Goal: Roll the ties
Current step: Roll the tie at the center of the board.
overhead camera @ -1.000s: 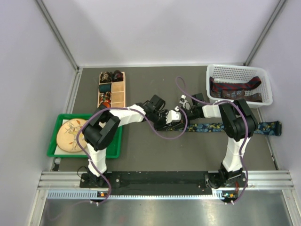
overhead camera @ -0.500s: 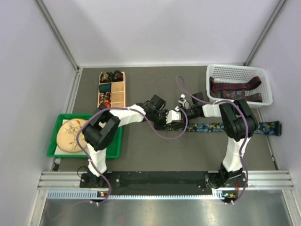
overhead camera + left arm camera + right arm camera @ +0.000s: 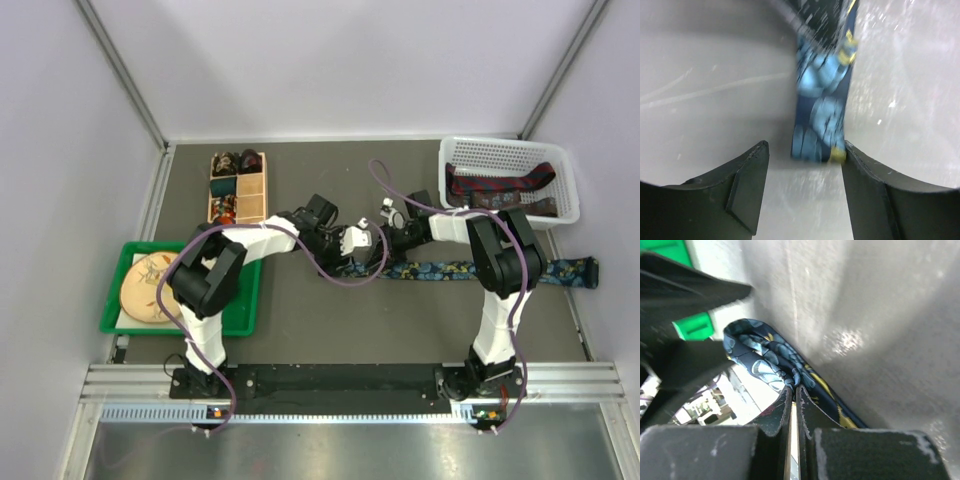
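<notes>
A dark blue tie with a floral print (image 3: 470,270) lies flat along the right half of the table, its left end lifted where the two grippers meet. My left gripper (image 3: 805,150) is open, and the tie's folded end (image 3: 820,125) hangs between its fingertips, close to the right finger (image 3: 865,190). From the opposite side, my right gripper (image 3: 794,387) is shut, its tips pinching a bunched fold of the same tie (image 3: 760,360). Dark red patterned ties (image 3: 495,185) lie in the white basket (image 3: 510,148).
A wooden compartment box (image 3: 252,205) holding small rolled coils stands at the back left. A green tray (image 3: 245,300) with a round plate (image 3: 150,285) sits at the left. Both arms' purple cables loop above the middle of the table.
The left gripper's jaws stand wider than before. The left gripper has shifted slightly to the left and back.
</notes>
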Motion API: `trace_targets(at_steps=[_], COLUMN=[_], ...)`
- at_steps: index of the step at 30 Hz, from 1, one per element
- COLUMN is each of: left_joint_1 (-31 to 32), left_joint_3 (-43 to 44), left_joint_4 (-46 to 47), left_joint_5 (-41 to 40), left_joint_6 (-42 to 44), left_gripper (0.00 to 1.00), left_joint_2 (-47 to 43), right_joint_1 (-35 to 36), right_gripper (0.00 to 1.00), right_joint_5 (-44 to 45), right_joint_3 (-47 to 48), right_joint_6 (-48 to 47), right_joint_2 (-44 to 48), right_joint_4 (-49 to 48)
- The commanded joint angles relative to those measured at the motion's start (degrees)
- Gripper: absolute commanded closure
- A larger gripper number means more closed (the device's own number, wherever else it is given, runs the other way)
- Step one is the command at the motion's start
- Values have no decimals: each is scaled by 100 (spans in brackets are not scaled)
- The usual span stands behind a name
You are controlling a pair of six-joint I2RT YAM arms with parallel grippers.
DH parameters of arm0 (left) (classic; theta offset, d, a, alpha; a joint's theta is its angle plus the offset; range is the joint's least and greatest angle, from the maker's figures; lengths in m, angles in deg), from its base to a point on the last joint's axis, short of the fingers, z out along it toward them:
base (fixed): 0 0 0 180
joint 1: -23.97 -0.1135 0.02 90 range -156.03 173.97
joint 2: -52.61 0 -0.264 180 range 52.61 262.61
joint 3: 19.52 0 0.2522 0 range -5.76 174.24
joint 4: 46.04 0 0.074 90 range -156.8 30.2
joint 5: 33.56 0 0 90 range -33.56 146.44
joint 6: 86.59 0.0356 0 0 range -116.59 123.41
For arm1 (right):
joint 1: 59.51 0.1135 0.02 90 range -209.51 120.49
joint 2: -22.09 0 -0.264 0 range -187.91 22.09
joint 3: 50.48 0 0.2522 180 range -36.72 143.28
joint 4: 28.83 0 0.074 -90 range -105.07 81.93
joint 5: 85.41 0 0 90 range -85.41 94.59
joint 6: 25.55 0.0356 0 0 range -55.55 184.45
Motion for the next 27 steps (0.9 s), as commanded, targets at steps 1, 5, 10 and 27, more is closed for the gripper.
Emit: trace_targets(at_steps=[1, 5, 10, 27], left_joint_1=[-104, -87, -34, 432], left_joint_3=[-90, -72, -11, 613], left_joint_4=[-219, -26, 80, 458], left_joint_5=[84, 234, 401, 630], left_joint_6=[315, 210, 218, -211], left_gripper=[37, 38, 38, 65], left_joint_2=[-343, -317, -282, -45], right_joint_1=[-22, -23, -31, -22], right_gripper=[100, 100, 100, 100], right_joint_5=[300, 388, 406, 450], right_joint_3=[253, 297, 314, 367], right_joint_6=[-406, -442, -433, -372], right_joint_2=[-31, -84, -119, -207], right_joint_4=[302, 337, 329, 284])
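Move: The rolled end of the tie lies between and just right of my left fingertips, its middle about 3 cm to the right, level fore-and-aft and 1 cm below. My closed right fingers already hold it on their side, so from them it lies some 3 cm to the left and 1 cm down. The flat rest of the tie runs off to the right, its middle about 28 cm right of my right hand, level fore-and-aft and 3 cm lower. I ease my left hand about 1 cm left, then bring it back right while its fingers narrow until they pinch the tie's rolled end from both sides. Then I carry it up about 3 cm and on towards my right fingertips, ending some 4 cm to the right of where I began. My right hand keeps its closed grip, only sinking about 1 cm towards the board. ##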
